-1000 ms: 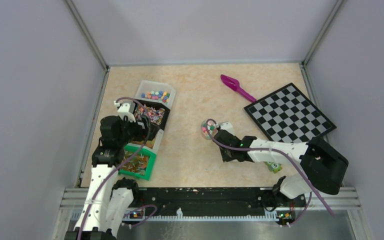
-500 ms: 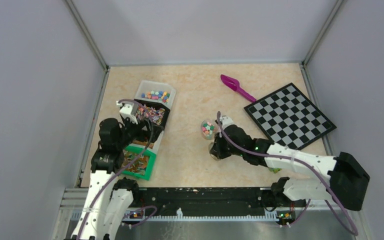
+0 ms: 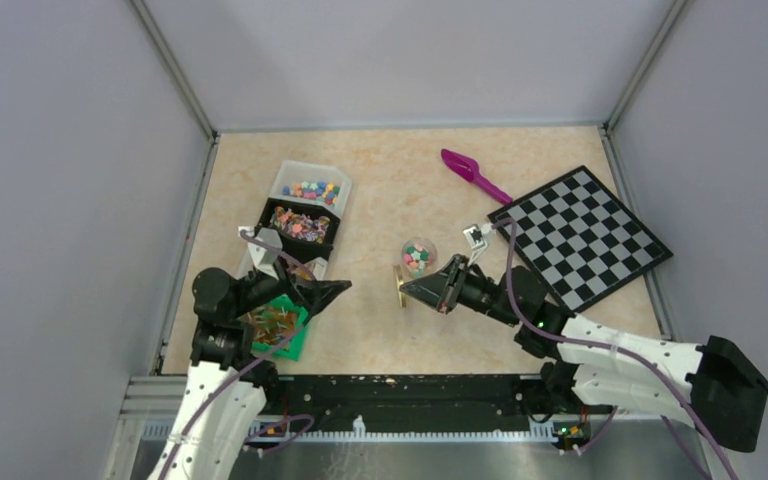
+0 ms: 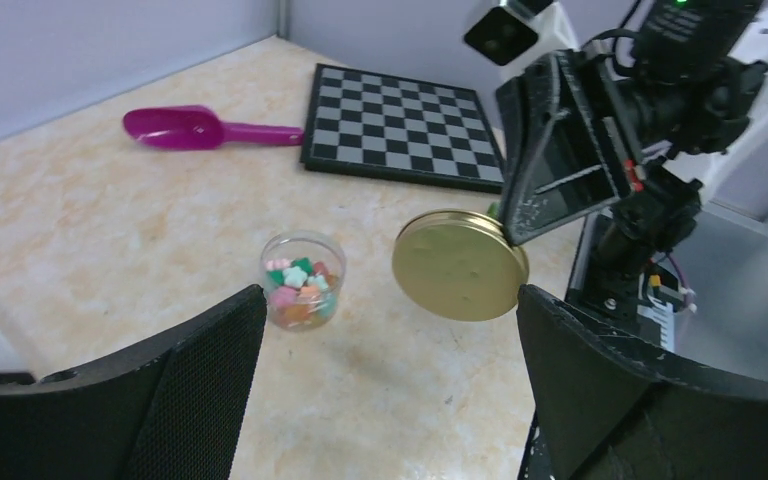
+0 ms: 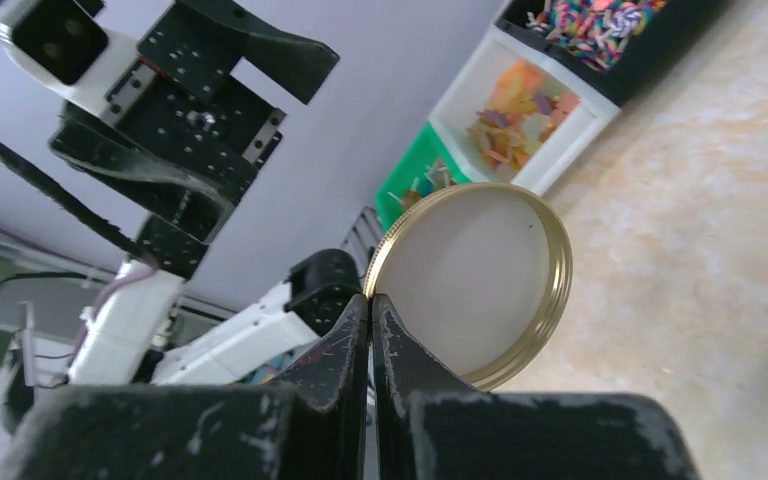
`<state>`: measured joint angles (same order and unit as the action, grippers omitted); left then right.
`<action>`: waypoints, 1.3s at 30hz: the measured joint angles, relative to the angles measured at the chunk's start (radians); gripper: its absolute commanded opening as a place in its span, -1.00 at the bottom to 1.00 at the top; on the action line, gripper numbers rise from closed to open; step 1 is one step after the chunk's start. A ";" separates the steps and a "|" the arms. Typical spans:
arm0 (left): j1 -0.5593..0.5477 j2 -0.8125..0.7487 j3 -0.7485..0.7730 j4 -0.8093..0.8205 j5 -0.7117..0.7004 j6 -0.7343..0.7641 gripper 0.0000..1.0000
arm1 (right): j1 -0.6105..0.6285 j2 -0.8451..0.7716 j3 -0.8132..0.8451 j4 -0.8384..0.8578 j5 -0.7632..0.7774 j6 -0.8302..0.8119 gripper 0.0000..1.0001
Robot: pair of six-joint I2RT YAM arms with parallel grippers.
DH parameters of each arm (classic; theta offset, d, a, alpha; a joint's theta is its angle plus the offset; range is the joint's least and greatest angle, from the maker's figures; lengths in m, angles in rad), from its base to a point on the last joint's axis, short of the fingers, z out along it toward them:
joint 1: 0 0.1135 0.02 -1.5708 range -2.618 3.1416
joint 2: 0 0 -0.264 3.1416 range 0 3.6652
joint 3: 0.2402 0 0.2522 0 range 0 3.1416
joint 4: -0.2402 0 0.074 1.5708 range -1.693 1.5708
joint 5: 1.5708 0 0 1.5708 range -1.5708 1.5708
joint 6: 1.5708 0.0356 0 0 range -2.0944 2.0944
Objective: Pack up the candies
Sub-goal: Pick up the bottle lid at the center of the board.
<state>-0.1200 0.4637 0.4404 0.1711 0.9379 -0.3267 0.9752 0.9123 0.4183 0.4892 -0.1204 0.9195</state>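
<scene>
The candies [image 3: 417, 258] fill a small clear open jar [image 4: 303, 281] at mid-table; more candies [image 3: 310, 188] lie in a clear bin at the back left. My right gripper [image 3: 408, 288] is shut on the rim of a round gold lid [image 5: 475, 280], holding it on edge above the table, just in front of the jar. In the left wrist view the gold lid [image 4: 460, 264] hangs to the right of the jar. My left gripper [image 4: 390, 300] is open and empty, pointing at the jar and the gold lid from the left [image 3: 335, 290].
A row of bins stands at the left: a black bin [image 3: 300, 225], a white bin [image 5: 520, 105] and a green bin [image 3: 278, 328]. A magenta scoop [image 3: 472, 172] lies at the back, with a checkerboard [image 3: 580, 235] at the right.
My right gripper has risen from the table and turned the gold lid up on edge. My left gripper has swung from over the bins towards the middle.
</scene>
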 measured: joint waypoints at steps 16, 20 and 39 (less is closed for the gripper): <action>-0.088 -0.071 -0.123 0.166 0.177 0.107 0.97 | 0.000 0.092 -0.079 0.470 -0.106 0.244 -1.00; -0.138 -0.049 -0.122 0.164 0.165 0.158 0.98 | 0.000 0.092 -0.078 0.469 -0.112 0.257 -1.00; -0.618 0.201 -0.067 0.174 -0.254 0.384 0.98 | 0.000 0.107 -0.085 0.517 -0.100 0.326 -1.00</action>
<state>-0.7380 0.6643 0.3737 0.3450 0.6838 0.0570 0.9752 1.0195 0.3336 1.0065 -0.2199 1.2457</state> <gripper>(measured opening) 0.987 0.004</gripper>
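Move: The lid, standing on edge in the right fingertips, lies about 13 cm to the left hand's right, 2 cm back and some 7 cm below it. From the right hand, the lid's middle is roughly 2 cm ahead, 1 cm left and 3 cm below. The candy jar stands on the table about 14 cm ahead of the right hand, 1 cm to its right and 20 cm below; the green bin is some 14 cm left of the left hand, 2 cm back, 23 cm down. The right fingers keep their pinch on the lid's rim while that hand lifts about 6 cm, drawing back slightly and rolling some 20 degrees, its left side rising. The wide-open left hand first swings back and a little right and down, then heads right towards the lid, about 10 cm rightward in all, turning clockwise and tipping its fingertips up; no left-hand contact is visible yet. ##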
